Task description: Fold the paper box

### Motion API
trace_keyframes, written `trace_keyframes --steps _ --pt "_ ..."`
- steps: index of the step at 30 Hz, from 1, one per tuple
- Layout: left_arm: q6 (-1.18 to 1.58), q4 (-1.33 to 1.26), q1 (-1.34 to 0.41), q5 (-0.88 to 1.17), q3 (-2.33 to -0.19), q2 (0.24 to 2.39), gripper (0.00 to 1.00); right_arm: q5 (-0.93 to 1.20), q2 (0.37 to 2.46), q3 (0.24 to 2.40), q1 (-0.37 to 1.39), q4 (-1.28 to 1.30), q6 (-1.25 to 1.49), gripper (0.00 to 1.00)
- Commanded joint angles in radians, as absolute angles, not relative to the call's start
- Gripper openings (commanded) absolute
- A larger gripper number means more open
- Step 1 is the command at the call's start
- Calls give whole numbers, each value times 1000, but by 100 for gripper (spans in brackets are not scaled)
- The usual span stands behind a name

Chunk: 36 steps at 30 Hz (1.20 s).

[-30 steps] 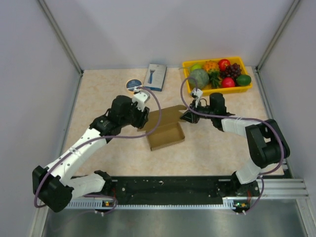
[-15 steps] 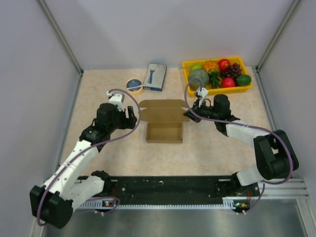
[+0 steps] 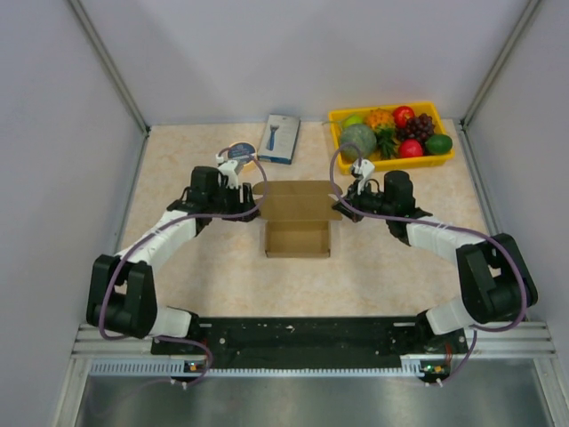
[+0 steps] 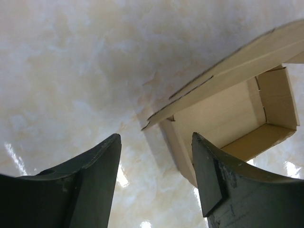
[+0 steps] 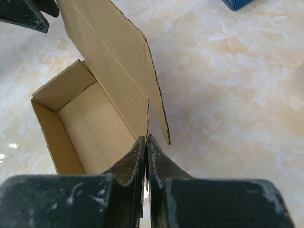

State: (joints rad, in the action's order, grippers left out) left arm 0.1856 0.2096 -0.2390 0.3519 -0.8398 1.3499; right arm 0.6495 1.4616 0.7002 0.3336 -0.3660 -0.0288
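The paper box stands mid-table as an open brown tray with its lid raised along the back edge. In the right wrist view, my right gripper is shut on the near edge of the lid, whose cardboard runs in between the pads. From above, that gripper sits at the lid's right end. My left gripper is at the lid's left end, open. In the left wrist view its jaws stand apart over bare table, and the box lies just ahead to the right, untouched.
A yellow tray of fruit stands at the back right, close behind my right arm. A blue-and-white printed box and a round tin lie at the back, just behind my left gripper. Walls close in both sides.
The box went from skewed to square with its lid upright. My left gripper let go, drew left, then came back to the lid's left end. My right gripper shut on the lid.
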Motion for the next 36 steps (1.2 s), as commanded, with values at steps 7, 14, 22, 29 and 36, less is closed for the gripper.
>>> trace_keyframes --steps 7,14,22,29,36 --pt "123 152 -238 486 -1011 1482 41 657 1457 718 342 -377 -49 0" --pt "135 164 -238 466 -976 1467 25 658 1451 707 344 -390 -35 0" --pt "167 126 -245 522 -937 1440 22 664 1457 707 347 -393 -34 0" --pt "201 114 -288 376 -917 1394 11 580 1445 719 374 -370 -8 1" --pt "163 51 -406 175 -832 1289 1 321 1335 736 403 -158 156 40"
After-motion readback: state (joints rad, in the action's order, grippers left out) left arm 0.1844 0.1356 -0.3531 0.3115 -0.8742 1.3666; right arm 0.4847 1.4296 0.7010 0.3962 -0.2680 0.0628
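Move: The left gripper hangs part-open just off the lid's left end flap, which is about 4 cm to its right and 2 cm ahead, roughly at its height. The middle of the raised lid lies some 12 cm right and 3 cm ahead of it, and the open tray about 13 cm right, 7 cm back and 7 cm lower. From the right gripper, shut on the lid's right end flap at its fingertips, the lid's middle is about 11 cm left and 2 cm ahead. Bring the left gripper about 3 cm forward and 2 cm right, rising slightly, while narrowing its fingers around the lid's left end flap; then ease back some 2 cm and farther right, shutting them to pinch the flap. Keep the right gripper still on its flap until the left has nearly closed, then begin opening its fingers as it sinks about a centimetre. ##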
